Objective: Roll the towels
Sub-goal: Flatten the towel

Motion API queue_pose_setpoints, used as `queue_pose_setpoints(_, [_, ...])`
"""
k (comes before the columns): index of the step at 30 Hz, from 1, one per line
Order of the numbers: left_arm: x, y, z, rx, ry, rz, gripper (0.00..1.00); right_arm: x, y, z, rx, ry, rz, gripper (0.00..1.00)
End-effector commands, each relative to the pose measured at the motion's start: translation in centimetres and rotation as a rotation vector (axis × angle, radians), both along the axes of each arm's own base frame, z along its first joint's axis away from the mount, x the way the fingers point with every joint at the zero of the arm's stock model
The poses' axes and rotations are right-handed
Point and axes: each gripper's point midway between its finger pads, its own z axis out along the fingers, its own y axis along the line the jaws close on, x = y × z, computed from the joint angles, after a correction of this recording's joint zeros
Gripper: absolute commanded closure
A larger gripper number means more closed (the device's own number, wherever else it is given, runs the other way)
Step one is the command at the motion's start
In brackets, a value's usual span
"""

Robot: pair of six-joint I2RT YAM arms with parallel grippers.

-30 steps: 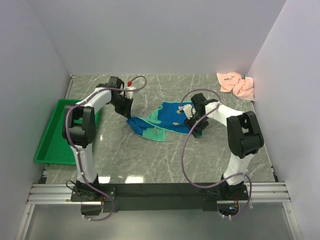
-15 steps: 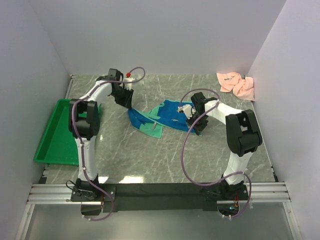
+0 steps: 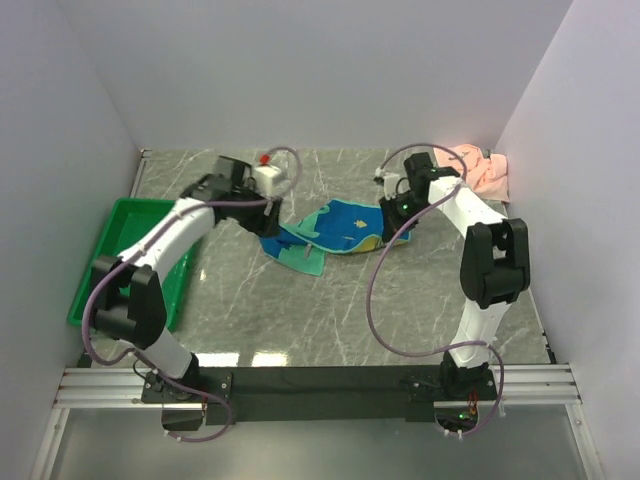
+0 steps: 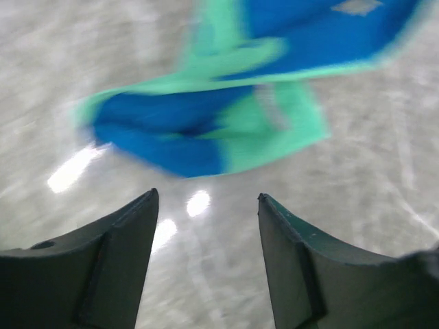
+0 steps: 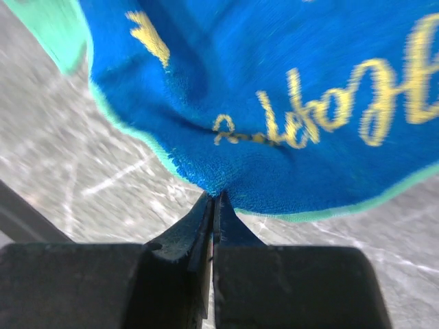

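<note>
The teal and blue towel lies half spread on the marble table, its left end folded over. In the left wrist view this folded end lies just ahead of my left gripper, which is open, empty and clear of the cloth. From above, the left gripper hovers at the towel's left end. My right gripper is shut on the towel's teal-trimmed edge, below yellow script lettering. It holds the right edge. The pink towel lies crumpled in the back right corner, partly hidden by the right arm.
A green plastic tray sits at the table's left edge beside the left arm. White walls close in the left, back and right sides. The right arm's purple cable loops over the table's right half.
The left gripper opened and let go of the towel's left end, and that arm rose higher. The right gripper shut on the right edge and drew it toward the back right.
</note>
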Motion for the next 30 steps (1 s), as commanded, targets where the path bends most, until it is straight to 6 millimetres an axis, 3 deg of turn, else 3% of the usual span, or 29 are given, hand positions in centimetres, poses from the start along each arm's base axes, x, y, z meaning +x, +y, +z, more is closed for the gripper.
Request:
queue_pose_setpoints(1, [-1.6, -4.7, -0.5, -0.008, -0.027, -0.028, 0.38, 1.6, 0.3, 3.4, 0.118, -0.006, -0.111, 1.00])
queue_pose_setpoints(2, [-2.7, -6.4, -1.1, -0.008, -0.007, -0.057, 0.40, 2.0, 0.1, 3.5, 0.126, -0.005, -0.126, 1.00])
queue_pose_setpoints(3, [-2.5, -6.9, -1.5, 0.012, -0.019, -0.031, 0.45, 2.9, -0.4, 3.7, 0.135, -0.005, -0.161, 1.00])
queue_pose_setpoints(8, [-4.3, -11.7, -4.8, 0.067, 0.021, -0.041, 0.50, 5.0, -1.7, 4.1, 0.176, 0.003, -0.234, 1.00])
queue_pose_setpoints(12, [-4.6, -13.4, -7.0, 0.125, 0.044, -0.038, 0.51, 5.9, -2.1, 4.2, 0.173, -0.010, -0.251, 1.00])
queue_pose_setpoints(22, [-4.6, -13.1, -12.4, 0.251, 0.097, -0.044, 0.48, 6.4, -2.5, 3.8, 0.174, -0.002, -0.263, 1.00])
queue_pose_setpoints(23, [-4.6, -13.0, -12.7, 0.261, 0.100, -0.047, 0.52, 6.5, -2.4, 3.8, 0.174, -0.003, -0.263, 1.00])
queue_pose_setpoints(26, [-5.1, -12.1, -14.0, 0.325, 0.129, -0.066, 0.75, 6.8, -2.8, 4.1, 0.173, -0.004, -0.271, 1.00])
queue_pose_setpoints(27, [-5.8, -11.4, -14.3, 0.357, 0.148, -0.087, 0.89, 7.1, -3.1, 4.6, 0.174, -0.016, -0.277, 1.00])
queue_pose_setpoints(29, [-6.9, -9.7, -14.3, 0.411, 0.145, -0.166, 0.99, 7.2, -3.7, 5.0, 0.169, -0.018, -0.287, 1.00])
queue_pose_setpoints(30, [-7.6, -9.2, -14.0, 0.415, 0.153, -0.202, 1.00, 7.5, -4.1, 5.6, 0.167, -0.034, -0.288, 1.00])
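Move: The towel's near green corner, lying loose on the table, is about 14 cm to the left hand's right, 6 cm back and some 13 cm below it. Its grey tag lies roughly 4 cm left of that corner and 8 cm farther out, with the blue left end about 18 cm left of the corner and 9 cm farther out. From the right hand, which already holds the towel's near edge, the corner is about 20 cm left, 7 cm back and 7 cm down, and the towel's right end about 6 cm right and 3 cm ahead. The green corner is what the open left hand goes for: it swings about 12 cm right and 5 cm back, then sinks some 12 cm and shuts its fingers on the cloth beside the corner. Meanwhile the towel's near edge, still pinched by the shut right hand, is drawn about 6 cm forward, 3 cm right and 3 cm up, the wrist turning some 15 degrees clockwise. ##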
